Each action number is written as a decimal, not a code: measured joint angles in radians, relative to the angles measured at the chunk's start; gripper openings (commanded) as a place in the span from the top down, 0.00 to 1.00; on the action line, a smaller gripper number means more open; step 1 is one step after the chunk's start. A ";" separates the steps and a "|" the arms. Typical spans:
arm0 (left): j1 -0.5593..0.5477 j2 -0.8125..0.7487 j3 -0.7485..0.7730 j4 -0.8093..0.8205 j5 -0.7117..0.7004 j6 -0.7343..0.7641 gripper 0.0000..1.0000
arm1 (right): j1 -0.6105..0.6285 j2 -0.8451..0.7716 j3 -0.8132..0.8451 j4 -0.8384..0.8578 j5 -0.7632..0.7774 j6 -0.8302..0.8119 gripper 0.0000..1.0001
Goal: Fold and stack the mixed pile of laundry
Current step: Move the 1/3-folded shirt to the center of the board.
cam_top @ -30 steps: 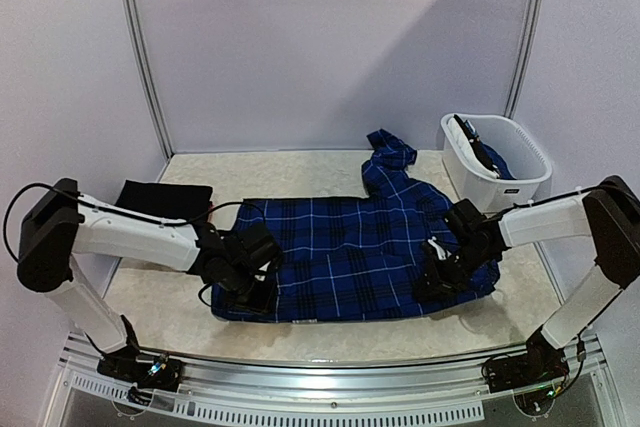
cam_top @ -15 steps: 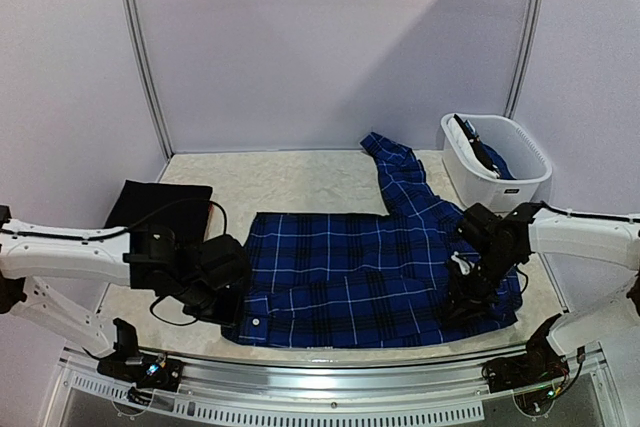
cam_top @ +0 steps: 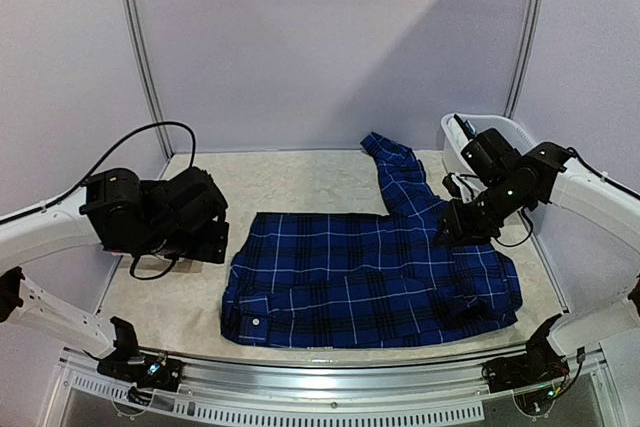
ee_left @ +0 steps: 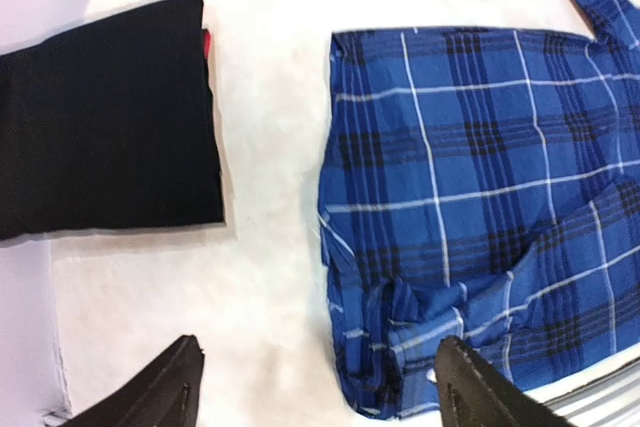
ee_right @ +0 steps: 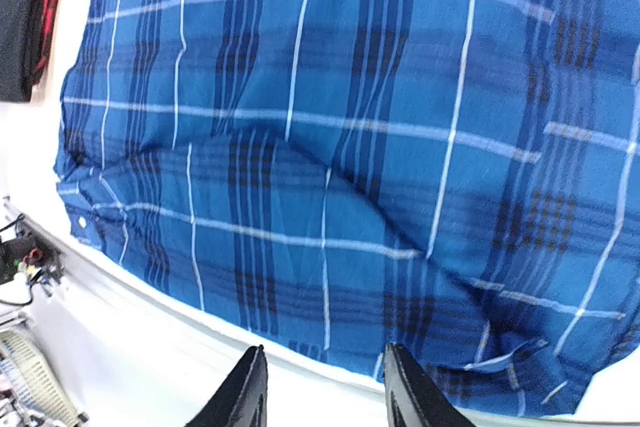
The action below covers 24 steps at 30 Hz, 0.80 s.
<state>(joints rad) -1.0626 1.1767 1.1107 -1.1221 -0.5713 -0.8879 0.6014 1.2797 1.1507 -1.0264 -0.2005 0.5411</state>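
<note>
A blue plaid button shirt (cam_top: 370, 277) lies spread flat in the middle of the table, one sleeve (cam_top: 395, 162) reaching toward the back. It fills the right wrist view (ee_right: 350, 147), and its left edge shows in the left wrist view (ee_left: 470, 197). A folded black garment (ee_left: 100, 127) with a red edge (ee_left: 207, 44) beneath it lies left of the shirt. My left gripper (ee_left: 315, 352) hangs open above the bare table beside the shirt's left edge, holding nothing. My right gripper (ee_right: 324, 352) is open above the shirt's near edge, empty. From above, the left gripper (cam_top: 205, 237) and right gripper (cam_top: 455, 229) both hover clear of the cloth.
A white plastic basket (cam_top: 450, 137) holding dark cloth stands at the back right, partly behind the right arm. A metal rail (cam_top: 320, 387) runs along the table's near edge. Lilac walls close the back and sides.
Both grippers have opened and let go of the shirt, then lifted away. The left arm rose and drew back left; the right arm rose toward the basket. The shirt now lies flat.
</note>
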 measured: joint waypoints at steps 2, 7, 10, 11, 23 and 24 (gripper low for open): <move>0.049 0.015 0.027 0.012 0.008 0.078 0.18 | 0.000 0.014 0.029 -0.003 0.024 -0.010 0.56; 0.197 0.085 0.073 0.089 0.116 0.296 0.22 | 0.000 0.041 0.053 -0.007 0.063 -0.029 0.49; 0.285 0.160 0.116 0.128 0.199 0.410 0.25 | 0.000 0.051 0.053 -0.012 0.073 -0.037 0.45; 0.320 0.202 0.138 0.147 0.234 0.457 0.27 | 0.000 0.052 0.053 -0.013 0.076 -0.037 0.44; 0.542 0.651 0.377 0.231 0.468 0.668 0.44 | -0.024 0.050 0.053 -0.032 0.100 -0.050 0.40; 0.552 0.688 0.402 0.233 0.476 0.678 0.45 | -0.027 0.050 0.053 -0.033 0.101 -0.050 0.40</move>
<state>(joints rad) -0.5102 1.8645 1.5127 -0.8886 -0.0952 -0.2096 0.5743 1.3296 1.2037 -1.0595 -0.0998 0.4915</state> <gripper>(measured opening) 0.582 0.599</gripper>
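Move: The blue plaid shirt's far left corner is about 22 cm ahead of the left hand, 3 cm to its right and 19 cm below. The black folded stack is roughly 18 cm ahead and 22 cm to the left of that hand; the buttoned near left end of the shirt is some 8 cm back and 6 cm to its right. From the right hand the same far corner is about 20 cm ahead, 42 cm to its left and 17 cm below. Forward goes the left hand, some 18 cm towards the shirt's far left corner, nearly level at first and then sinking to about 9 cm lower. Its fingers tip downwards by some 20 degrees, swing a little clockwise and close part way while staying open and empty. The right hand creeps a couple of centimetres forward and to the right at the same height, its fingers opening wider above the shirt. ##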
